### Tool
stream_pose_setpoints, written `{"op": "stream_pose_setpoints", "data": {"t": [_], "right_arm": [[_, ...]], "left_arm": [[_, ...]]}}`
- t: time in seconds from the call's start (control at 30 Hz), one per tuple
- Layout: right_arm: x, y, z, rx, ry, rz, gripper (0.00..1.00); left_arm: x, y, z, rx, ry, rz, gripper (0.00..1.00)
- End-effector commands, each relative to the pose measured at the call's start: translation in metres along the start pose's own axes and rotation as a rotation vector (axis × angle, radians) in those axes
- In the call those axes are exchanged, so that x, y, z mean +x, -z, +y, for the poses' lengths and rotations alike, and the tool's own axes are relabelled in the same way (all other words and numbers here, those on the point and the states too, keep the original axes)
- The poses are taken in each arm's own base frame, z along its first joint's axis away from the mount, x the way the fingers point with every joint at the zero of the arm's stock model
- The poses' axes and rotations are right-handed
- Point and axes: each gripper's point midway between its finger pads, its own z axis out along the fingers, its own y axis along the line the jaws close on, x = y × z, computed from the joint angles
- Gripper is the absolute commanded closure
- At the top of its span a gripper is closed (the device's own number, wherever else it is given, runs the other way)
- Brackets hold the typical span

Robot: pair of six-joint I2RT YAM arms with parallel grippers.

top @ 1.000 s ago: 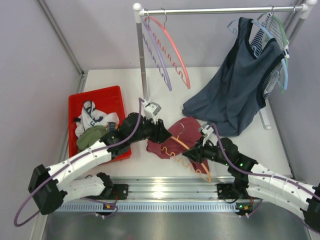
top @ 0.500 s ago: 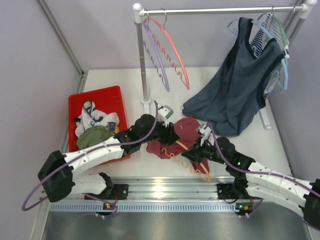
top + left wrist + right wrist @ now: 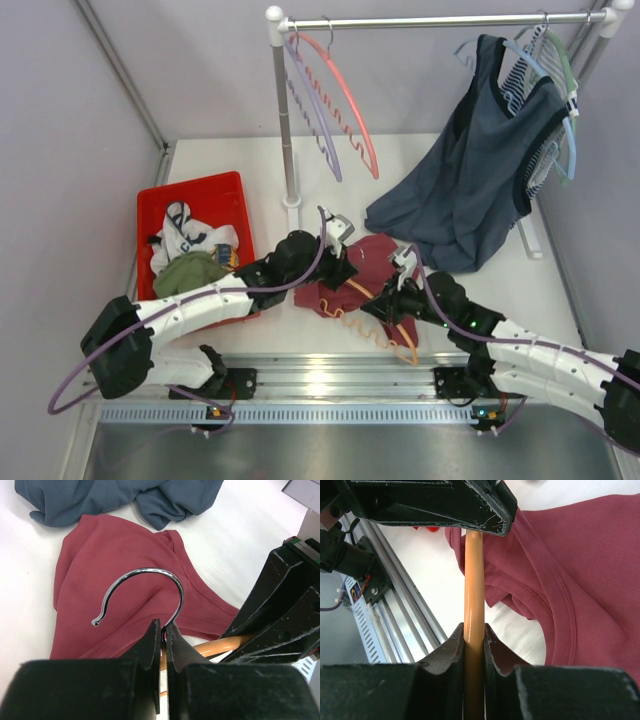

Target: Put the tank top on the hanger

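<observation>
The maroon tank top [image 3: 375, 254] lies crumpled flat on the white table, mid-scene. The orange hanger [image 3: 362, 325] is held up above its front part, metal hook [image 3: 145, 570] over the cloth. My left gripper [image 3: 343, 268] is shut on the base of the hook, its tips [image 3: 163, 630] pinching the wire just above the orange arm [image 3: 225, 644]. My right gripper [image 3: 386, 300] is shut on one orange arm [image 3: 473, 580], which runs straight up between its jaws [image 3: 473, 630]. The tank top [image 3: 580, 570] lies to the right of that arm. The two grippers are almost touching.
A red bin [image 3: 200, 186] with an olive garment [image 3: 185, 270] and other cloth stands at the left. The rack pole [image 3: 286, 120] carries a pink-red hanger [image 3: 352, 100] and a lilac hanger [image 3: 312, 112]. A dark blue-grey top [image 3: 470, 170] hangs at the right, its hem on the table.
My left gripper has travelled right from near the pole to the hanger's hook and closed on it. The right arm with the hanger has stayed in place.
</observation>
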Motion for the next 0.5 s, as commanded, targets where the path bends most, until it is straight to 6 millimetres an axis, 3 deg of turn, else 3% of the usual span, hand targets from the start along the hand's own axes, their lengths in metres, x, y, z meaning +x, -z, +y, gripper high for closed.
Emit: {"op": "stream_pose_setpoints", "data": {"t": [0.0,0.27,0.47], "right_arm": [[-0.050,-0.001,0.030,-0.079,0.055,-0.138,0.94],[-0.049,0.012,0.010,0.072,-0.018,-0.108,0.45],[-0.051,0.040,-0.019,0.312,-0.166,-0.103,0.36]], "left_arm": [[-0.015,0.000,0.001,-0.014,-0.034,-0.060,1.00],[-0.008,0.011,0.003,-0.038,-0.083,-0.051,1.00],[-0.006,0.014,-0.001,-0.015,-0.114,-0.053,1.00]]}}
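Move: The left hand pinches the orange hanger at the foot of its hook, with the tank top lying about 13 cm below, some 3 cm ahead and 3 cm to its right. The grey shirt's lower folds are roughly 22 cm ahead and 23 cm right of the left hand. From the right hand, closed on the hanger's arm, the tank top is about 8 cm ahead, 6 cm left and 9 cm down, and the hanger's middle 4 cm left and 1 cm back. The right fingers open more than halfway and let go of the hanger's arm; the hand then backs off up and to its right, edging forward, about 4.5 cm in all while turning some 10 degrees clockwise. The left fingers keep their pinch at the hook's foot and carry the hanger a couple of centimetres left and down. ##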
